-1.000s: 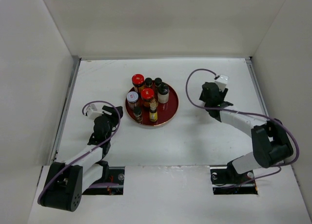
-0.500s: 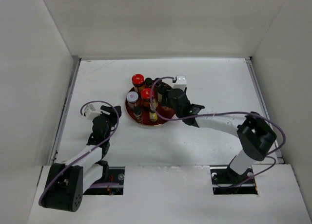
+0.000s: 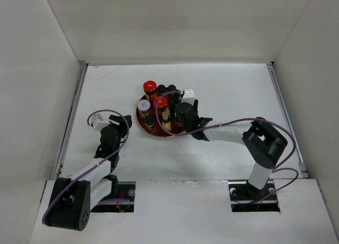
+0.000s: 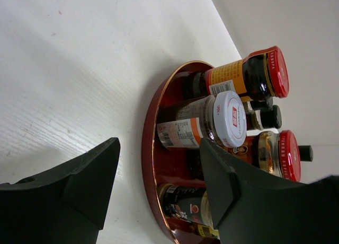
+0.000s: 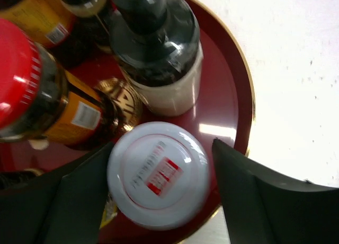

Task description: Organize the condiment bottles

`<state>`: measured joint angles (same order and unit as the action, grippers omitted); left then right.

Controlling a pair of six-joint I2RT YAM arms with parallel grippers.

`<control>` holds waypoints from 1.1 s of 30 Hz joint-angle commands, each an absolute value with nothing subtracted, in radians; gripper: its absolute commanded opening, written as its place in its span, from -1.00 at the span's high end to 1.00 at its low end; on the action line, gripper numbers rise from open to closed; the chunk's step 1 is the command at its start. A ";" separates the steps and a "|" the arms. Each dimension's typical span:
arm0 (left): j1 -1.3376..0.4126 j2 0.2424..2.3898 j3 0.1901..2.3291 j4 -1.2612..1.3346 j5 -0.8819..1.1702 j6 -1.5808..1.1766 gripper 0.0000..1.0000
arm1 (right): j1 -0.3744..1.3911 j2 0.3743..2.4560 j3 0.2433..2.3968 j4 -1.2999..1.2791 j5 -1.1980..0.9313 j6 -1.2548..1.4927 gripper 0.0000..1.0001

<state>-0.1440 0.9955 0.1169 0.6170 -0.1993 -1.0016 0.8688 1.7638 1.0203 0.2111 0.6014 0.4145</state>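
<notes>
The condiment bottles stand together on a red round tray (image 3: 158, 134). Among them are a red-lidded brown jar (image 3: 150, 87), a white-lidded jar (image 3: 144, 106) and a slim yellowish bottle (image 3: 166, 124). My right gripper (image 3: 179, 119) hangs over the tray's right side. In the right wrist view it (image 5: 161, 148) is open around another white-lidded jar (image 5: 158, 181) that stands on the tray (image 5: 222, 95), with a gap at the right finger. A dark-capped bottle (image 5: 159, 48) is just behind that jar. My left gripper (image 4: 159, 148) is open, held a little above the table just left of the tray (image 4: 151, 127).
White walls enclose the table on three sides. A purple cable loops over each arm. Bare white tabletop (image 3: 233, 85) lies right of and behind the tray, and more in front of it.
My right arm has swung left from the table's right part to over the tray, and its jaws have widened around the white-lidded jar. The left arm has barely moved.
</notes>
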 commanded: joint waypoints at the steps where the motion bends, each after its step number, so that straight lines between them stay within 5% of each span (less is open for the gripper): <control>1: -0.134 0.980 0.127 0.653 -0.193 -0.996 -0.20 | 0.883 1.735 1.062 0.324 0.646 0.414 -0.67; 9: -0.130 0.894 0.127 0.562 -0.273 -0.989 -0.21 | 0.883 1.537 0.988 0.330 0.643 0.422 -0.85; 10: -0.131 0.887 0.127 0.552 -0.282 -0.989 -0.22 | 0.883 1.510 0.967 0.333 0.646 0.425 -1.00; 33: -0.140 1.012 0.285 0.356 -0.304 -0.930 -0.23 | 0.740 1.373 0.802 0.126 0.724 0.546 -1.00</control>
<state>-0.1333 1.0256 0.2440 0.3691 -0.2901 -0.9382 0.7341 1.4174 0.7990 0.1139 0.6884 0.5247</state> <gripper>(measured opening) 0.622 0.998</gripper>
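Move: The white-lidded jar already stands in the tray between the right hand's loosening fingers, its middle about 2 cm below the hand point. From that hand, the black-capped bottle is some 6 cm ahead, level left to right; the yellow oil bottle is about 5 cm left and 3 back; the red-lidded jar is 8 left and 3 ahead. From the left hand, the white-lidded jar lies about 24 cm right and 3 ahead. The white-lidded jar is let go: the right hand's fingers, already loosening, open fully as the hand rises about 11 cm, tipping up slightly. It then swings some 11 cm right, past the tray's rim, turning about 15 degrees clockwise, and sinks 7 cm towards the bare table. The left hand shifts 2 cm left and tips down a little. ##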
